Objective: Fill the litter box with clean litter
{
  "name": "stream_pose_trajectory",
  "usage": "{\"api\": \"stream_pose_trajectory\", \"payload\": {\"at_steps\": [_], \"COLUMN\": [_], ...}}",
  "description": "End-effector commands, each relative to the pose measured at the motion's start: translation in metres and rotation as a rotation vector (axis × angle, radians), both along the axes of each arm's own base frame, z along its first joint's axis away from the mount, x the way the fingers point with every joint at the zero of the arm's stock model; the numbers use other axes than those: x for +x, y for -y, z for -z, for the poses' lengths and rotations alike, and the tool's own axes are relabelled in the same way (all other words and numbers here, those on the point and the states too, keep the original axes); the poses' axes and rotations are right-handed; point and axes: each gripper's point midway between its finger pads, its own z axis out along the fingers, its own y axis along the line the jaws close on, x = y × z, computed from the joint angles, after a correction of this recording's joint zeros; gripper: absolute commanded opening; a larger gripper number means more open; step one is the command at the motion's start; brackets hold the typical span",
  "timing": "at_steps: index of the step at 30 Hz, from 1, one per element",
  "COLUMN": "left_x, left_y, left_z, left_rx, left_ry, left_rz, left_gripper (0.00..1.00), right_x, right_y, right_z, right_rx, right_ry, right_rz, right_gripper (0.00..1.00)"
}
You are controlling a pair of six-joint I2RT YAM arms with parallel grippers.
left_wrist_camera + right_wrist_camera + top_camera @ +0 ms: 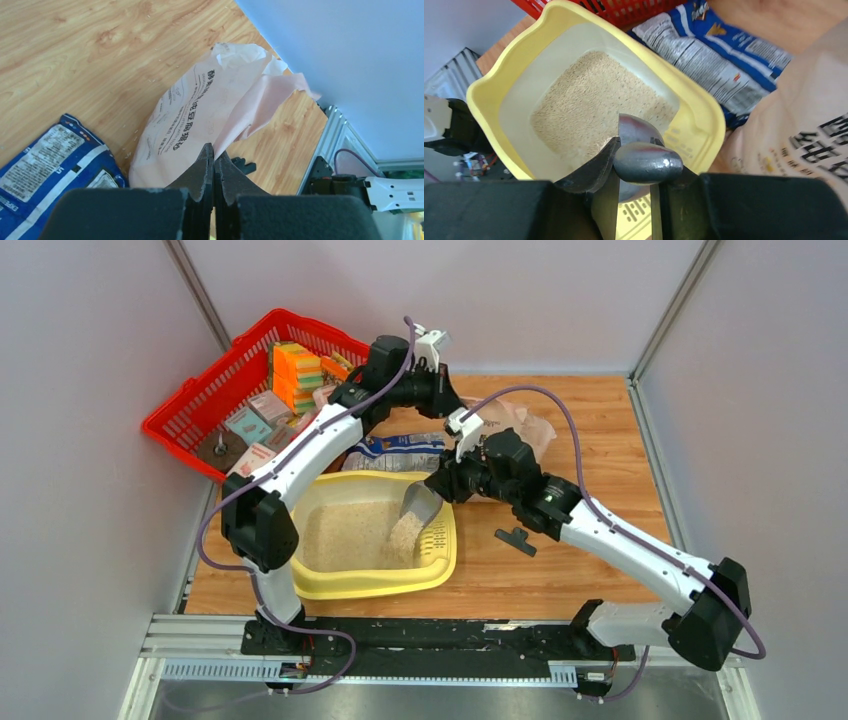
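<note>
The pale-yellow litter box point(370, 585) point(489, 85) lies on the table in front of the left arm, with a layer of beige clean litter point(350, 530) point(589, 105) in it. My right gripper point(450, 480) point(644, 150) is shut on the handle of a grey metal scoop point(420, 505) point(646, 162). The scoop tilts down over the box's right side, with litter heaped under its lip. My left gripper point(445, 395) point(215, 150) is shut, and the flap of the tan paper bag point(520, 425) point(190, 115) point(804, 125) runs into its tips.
A red mesh basket point(200, 410) of boxes and sponges stands at the back left. A blue-and-white printed bag point(400, 452) point(45, 160) point(719, 60) lies flat behind the box. A small black part point(515, 540) point(243, 165) lies on the wood right of the box.
</note>
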Motion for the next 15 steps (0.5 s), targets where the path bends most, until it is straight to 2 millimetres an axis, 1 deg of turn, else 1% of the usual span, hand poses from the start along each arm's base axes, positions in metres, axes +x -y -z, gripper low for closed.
{"api": "stream_pose_trajectory", "payload": {"at_steps": [1,2,4,5,6,7,8,9,10,11,12,13,14,15], "left_x": [-0.013,-0.013,-0.018,-0.019,-0.021,-0.022,-0.023,-0.024,-0.025,-0.026,-0.025,-0.025,-0.026,-0.026], "left_y": [-0.007,-0.007,-0.008,-0.008,-0.01,-0.01,-0.011,-0.011,-0.011,-0.011,-0.011,-0.01,-0.01,-0.009], "left_z": [-0.065,-0.057,-0.056,-0.051,-0.053,-0.049,-0.045,-0.043,-0.039,-0.038,-0.036,-0.032,-0.032,-0.031], "left_rx": [-0.156,-0.153,-0.166,-0.166,-0.169,-0.162,-0.154,-0.15,-0.146,-0.144,-0.142,-0.139,-0.138,-0.136], "left_ry": [0.084,0.062,0.04,0.03,0.036,0.03,0.027,0.025,0.018,0.016,0.015,0.009,0.014,0.015], "left_rz": [-0.004,-0.008,-0.013,-0.017,-0.016,-0.016,-0.012,-0.011,-0.006,-0.002,-0.002,-0.001,0.003,0.006], "left_gripper": [0.0,0.0,0.0,0.0,0.0,0.0,0.0,0.0,0.0,0.0,0.0,0.0,0.0,0.0], "right_x": [0.009,0.007,0.006,0.006,0.005,0.004,0.004,0.0,-0.005,-0.009,-0.019,-0.026,-0.036,-0.04], "right_y": [0.002,0.0,-0.002,-0.003,-0.005,-0.007,-0.007,-0.006,-0.002,0.003,0.011,0.018,0.031,0.046], "right_z": [-0.059,-0.06,-0.06,-0.061,-0.063,-0.067,-0.08,-0.081,-0.091,-0.117,-0.114,-0.123,-0.139,-0.152], "right_rx": [-0.027,-0.03,-0.034,-0.032,-0.024,-0.013,0.006,-0.008,-0.01,-0.001,-0.044,-0.064,-0.093,-0.111], "right_ry": [0.371,0.381,0.399,0.406,0.412,0.419,0.433,0.417,0.427,0.477,0.452,0.479,0.567,0.608], "right_rz": [-0.025,-0.04,-0.06,-0.065,-0.072,-0.08,-0.083,-0.099,-0.107,-0.117,-0.157,-0.189,-0.221,-0.2], "right_gripper": [0.0,0.0,0.0,0.0,0.0,0.0,0.0,0.0,0.0,0.0,0.0,0.0,0.0,0.0]}}
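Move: From the right hand, still gripping the scoop, the litter box's middle is about 14 cm left, 11 cm back and some 18 cm below. The blue packet lies 9 cm left and 7 cm ahead; the litter bag stands 13 cm right and 8 cm ahead; the black clip 18 cm right and 13 cm back. From the left hand, the litter box is about 18 cm left, 26 cm back and 23 cm below. The right hand lifts the held scoop about 5 cm above the litter box, rolling it a further 20 degrees. ##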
